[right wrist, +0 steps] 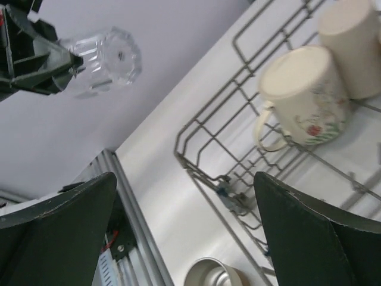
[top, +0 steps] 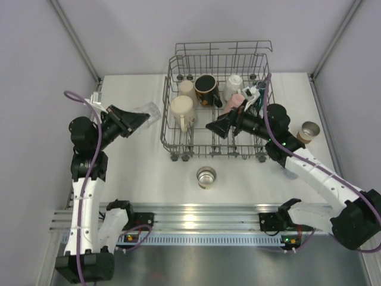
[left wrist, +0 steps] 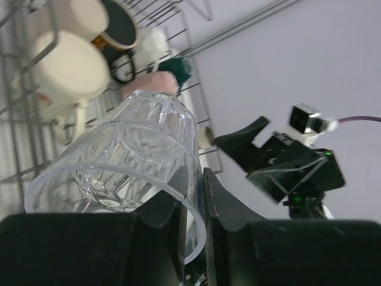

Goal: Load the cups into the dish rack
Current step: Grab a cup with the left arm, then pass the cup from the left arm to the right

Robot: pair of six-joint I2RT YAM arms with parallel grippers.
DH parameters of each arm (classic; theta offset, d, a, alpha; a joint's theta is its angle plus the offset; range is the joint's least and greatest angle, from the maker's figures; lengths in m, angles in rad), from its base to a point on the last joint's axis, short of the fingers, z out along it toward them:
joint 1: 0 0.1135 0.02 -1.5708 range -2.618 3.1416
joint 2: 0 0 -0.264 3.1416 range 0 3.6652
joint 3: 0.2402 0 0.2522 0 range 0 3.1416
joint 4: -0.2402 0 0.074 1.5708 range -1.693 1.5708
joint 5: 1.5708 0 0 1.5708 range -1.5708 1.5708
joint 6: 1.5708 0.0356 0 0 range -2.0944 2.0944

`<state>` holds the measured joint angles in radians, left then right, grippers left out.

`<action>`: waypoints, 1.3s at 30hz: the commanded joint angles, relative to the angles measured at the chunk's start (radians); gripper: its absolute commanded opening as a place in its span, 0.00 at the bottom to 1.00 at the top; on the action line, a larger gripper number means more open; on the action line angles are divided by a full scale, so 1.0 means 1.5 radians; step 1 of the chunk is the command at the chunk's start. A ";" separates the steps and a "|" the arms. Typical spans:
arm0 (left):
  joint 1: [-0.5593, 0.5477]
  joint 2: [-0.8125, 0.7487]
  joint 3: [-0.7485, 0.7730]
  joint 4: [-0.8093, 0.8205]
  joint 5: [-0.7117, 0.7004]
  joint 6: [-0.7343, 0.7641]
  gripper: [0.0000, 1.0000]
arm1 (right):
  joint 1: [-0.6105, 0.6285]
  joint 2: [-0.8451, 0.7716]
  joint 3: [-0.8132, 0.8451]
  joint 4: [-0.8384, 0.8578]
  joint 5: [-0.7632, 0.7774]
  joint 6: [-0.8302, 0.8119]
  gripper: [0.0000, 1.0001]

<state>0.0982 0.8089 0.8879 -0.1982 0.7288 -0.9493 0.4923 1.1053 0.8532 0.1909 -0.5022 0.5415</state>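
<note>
My left gripper [top: 136, 118] hangs above the table left of the dish rack [top: 168, 128], shut on the rim of a clear cup [top: 149, 111]. In the left wrist view the cup's wall [left wrist: 140, 155] is pinched between the fingers [left wrist: 226, 202]. My right gripper [top: 215, 127] hovers open over the rack's front half, nothing between its fingers [right wrist: 321, 226]. In the rack are a cream mug [top: 182, 112], a cream cup [top: 187, 88], a black mug [top: 205, 89], a white cup [top: 233, 86] and a pink cup [top: 236, 102]. A steel cup [top: 206, 177] stands on the table before the rack.
A brown-banded cup [top: 308, 131] stands on the table right of the rack, beside the right arm. The rack's raised back wall [top: 223, 47] stands at the far side. Grey side walls close in the table. An aluminium rail [top: 196, 214] runs along the near edge.
</note>
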 commanded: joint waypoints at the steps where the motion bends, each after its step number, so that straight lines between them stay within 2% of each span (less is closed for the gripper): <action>1: 0.001 -0.051 -0.034 0.254 0.054 -0.128 0.00 | 0.070 0.031 0.041 0.102 -0.011 0.007 0.99; 5: -0.006 -0.087 -0.081 0.388 0.068 -0.203 0.00 | 0.136 0.064 0.061 0.146 -0.005 0.018 0.99; 8: -0.016 -0.094 -0.094 0.433 0.068 -0.229 0.00 | 0.165 0.084 0.071 0.181 -0.005 0.027 0.99; 11: -0.047 -0.093 -0.113 0.472 0.050 -0.241 0.00 | 0.186 0.105 0.085 0.202 -0.002 0.020 0.99; 17: -0.145 -0.039 -0.157 0.628 0.025 -0.291 0.00 | 0.234 0.128 0.106 0.201 0.032 0.006 0.99; 18: -0.161 -0.035 -0.161 0.671 0.021 -0.299 0.00 | 0.237 0.130 0.107 0.200 0.036 0.004 0.99; 24: -0.199 -0.006 -0.189 0.755 0.008 -0.330 0.00 | 0.254 0.140 0.113 0.208 0.044 -0.001 0.99; 35: -0.215 0.020 -0.251 0.895 0.012 -0.402 0.00 | 0.261 0.110 0.090 0.283 0.071 0.003 0.99; 39: -0.217 0.041 -0.268 0.991 0.018 -0.430 0.00 | 0.261 0.085 0.078 0.315 0.074 0.019 0.99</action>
<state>-0.2192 0.8616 0.4904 1.0569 0.7628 -1.5471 0.8677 1.2934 0.9630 0.5404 -0.4065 0.5629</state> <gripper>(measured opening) 0.187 0.993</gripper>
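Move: The left hand already holds the clear cup and takes it to the open right gripper, roughly 29 cm to its right, about level ahead and some 3 cm lower. From the right hand the cup is about 26 cm left, 3 cm ahead and 3 cm higher. The cream mug in the rack lies about 18 cm ahead of the right hand, 15 cm left and 20 cm below; the metal cup about 6 cm back, 5 cm left, 24 cm below. Left hand brings the held cup some 10 cm back-right, tipping up; open right gripper comes 12 cm left. ##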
